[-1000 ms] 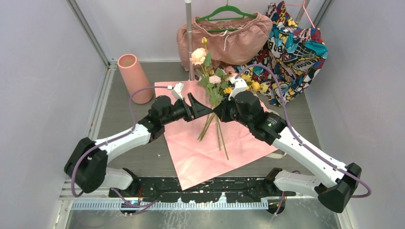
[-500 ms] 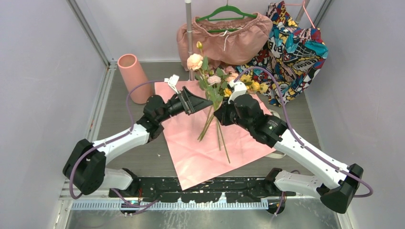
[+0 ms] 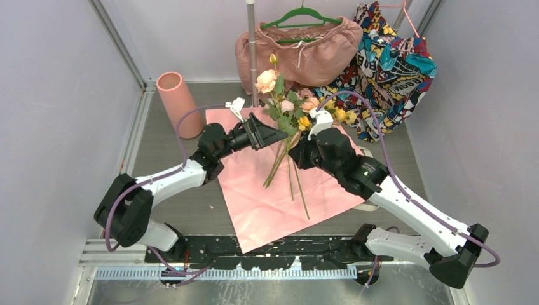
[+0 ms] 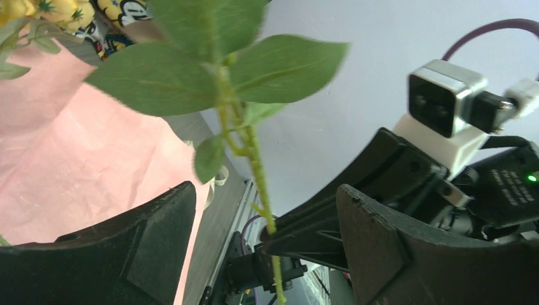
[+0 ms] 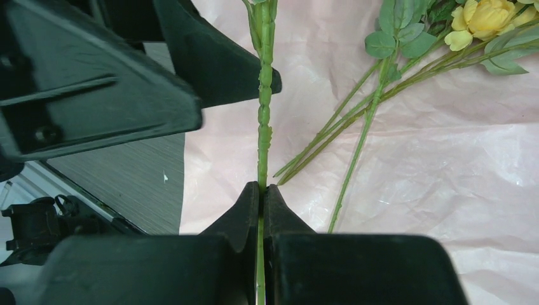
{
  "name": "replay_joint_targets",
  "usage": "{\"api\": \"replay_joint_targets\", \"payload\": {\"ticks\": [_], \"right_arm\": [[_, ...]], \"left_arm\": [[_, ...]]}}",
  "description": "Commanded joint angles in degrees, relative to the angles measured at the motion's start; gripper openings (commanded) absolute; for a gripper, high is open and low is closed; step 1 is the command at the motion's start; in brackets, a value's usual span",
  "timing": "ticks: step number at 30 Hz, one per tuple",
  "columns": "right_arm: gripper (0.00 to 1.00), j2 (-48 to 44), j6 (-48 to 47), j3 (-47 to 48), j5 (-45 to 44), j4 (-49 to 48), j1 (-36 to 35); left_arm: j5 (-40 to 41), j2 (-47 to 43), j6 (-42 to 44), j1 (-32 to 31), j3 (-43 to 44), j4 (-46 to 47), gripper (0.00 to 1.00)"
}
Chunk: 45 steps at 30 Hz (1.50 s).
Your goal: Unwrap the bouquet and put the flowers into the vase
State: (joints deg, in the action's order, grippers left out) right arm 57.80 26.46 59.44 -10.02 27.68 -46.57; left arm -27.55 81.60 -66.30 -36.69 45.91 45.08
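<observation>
The bouquet is undone: its pale pink paper (image 3: pixel 267 197) lies spread flat on the table, and several flowers (image 3: pixel 305 114) rest on it, stems toward me. My right gripper (image 3: pixel 293 150) is shut on one green stem (image 5: pixel 263 133) and holds it upright, its pink rose (image 3: pixel 266 81) on top. My left gripper (image 3: pixel 274 135) is open, and that leafy stem (image 4: pixel 254 159) stands between its fingers (image 4: pixel 133 254) without touching them. The salmon-pink vase (image 3: pixel 177 98) stands upright at the back left, apart from both arms.
Pink shorts on a green hanger (image 3: pixel 299 47) and a colourful printed garment (image 3: pixel 391 60) hang at the back. A thin metal pole (image 3: pixel 252 54) rises just behind the raised rose. Grey walls close in on both sides.
My left gripper has moved up and away from me, and now straddles the raised stem. The right gripper has barely moved, still shut on the flower.
</observation>
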Motion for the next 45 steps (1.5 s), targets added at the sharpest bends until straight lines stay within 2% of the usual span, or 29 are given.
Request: {"api": "replay_joint_targets", "payload": {"ticks": [1, 11, 16, 22, 24, 26, 27, 32, 33, 35, 36, 37, 39, 41, 45], "right_arm": [[0.01, -1.92, -0.14, -0.24, -0.27, -2.35, -0.43], [0.01, -1.82, 0.44, -0.67, 0.42, -2.87, -0.74], [0.00, -2.19, 0.65, -1.08, 0.25, -3.19, -0.81], [0.01, -2.03, 0.35, -0.82, -0.12, -2.94, -0.81], [0.01, -1.89, 0.43, -0.82, 0.12, -3.15, -0.80], [0.01, -1.82, 0.57, -0.86, 0.36, -3.36, -0.77], [0.01, -1.86, 0.65, -0.87, 0.45, -3.49, -0.80], [0.02, -2.12, 0.70, -0.82, 0.32, -3.59, -0.80], [0.11, -2.43, 0.65, -0.86, -0.13, -3.60, -0.76], [0.47, -3.94, 0.53, -1.26, -1.14, -3.86, -0.80], [0.61, -4.85, 0.53, -1.60, -1.95, -4.01, -0.84], [0.70, -6.02, 0.48, -1.98, -2.67, -4.08, -0.81], [0.78, -8.39, 0.37, -3.08, -4.48, -3.98, -0.82], [0.81, -10.81, 0.06, -4.19, -5.82, -3.86, -0.80], [0.83, -12.44, -1.04, -5.20, -8.70, -1.96, -0.74]], "left_arm": [[-0.92, 1.56, -0.95, 0.20, 2.06, 5.66, 0.81], [-1.03, 6.13, -3.38, -0.06, 9.31, 7.28, 0.70], [-1.50, 6.44, -3.66, -0.19, 9.52, 8.46, 0.47], [-1.52, 4.44, -2.07, -0.14, 7.16, 6.65, 0.42], [-1.58, 3.97, -1.30, -0.17, 6.52, 5.93, 0.28], [-1.69, 4.06, -0.93, -0.14, 6.24, 5.39, 0.06], [-1.71, 4.13, -1.01, -0.18, 6.10, 5.44, 0.01], [-1.28, 3.33, 1.36, -0.16, 7.31, 2.05, 0.00], [-1.05, 2.35, 3.77, -0.04, 8.49, -1.36, 0.00], [0.48, -0.49, 11.37, 0.09, 12.10, -12.53, 0.00], [2.03, -2.29, 16.66, 0.07, 14.24, -19.39, 0.00], [4.49, -4.07, 21.26, 0.12, 16.52, -26.04, 0.00], [10.35, -8.06, 30.03, 0.05, 20.38, -35.21, 0.00], [16.02, -10.64, 38.19, 0.15, 24.66, -43.71, 0.00], [28.26, -14.14, 48.93, 0.46, 33.25, -55.64, 0.00]]}}
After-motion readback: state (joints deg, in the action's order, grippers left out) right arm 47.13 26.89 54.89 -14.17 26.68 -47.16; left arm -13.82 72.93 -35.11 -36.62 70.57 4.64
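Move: Just past the left fingertips, about 2 cm ahead and 2 cm right of the left hand and 1 cm above, stands the rose stem that the right hand already holds; that spot is roughly 4 cm ahead of the right hand, straight on, and 5 cm above. From the left hand the vase is some 24 cm ahead, 35 cm left and 15 cm lower; the remaining flowers lie about 24 cm ahead, 4 cm right and 28 cm below. Easing about 3 cm forward and right, the left hand brings its open fingers around the rose stem above the right hand's grip and pinches it, while the right hand keeps still. The right fingers then open wide and draw off to the right and up, as the left hand lifts the stem some 8 cm and swings left, its wrist turning roughly 30 degrees. ##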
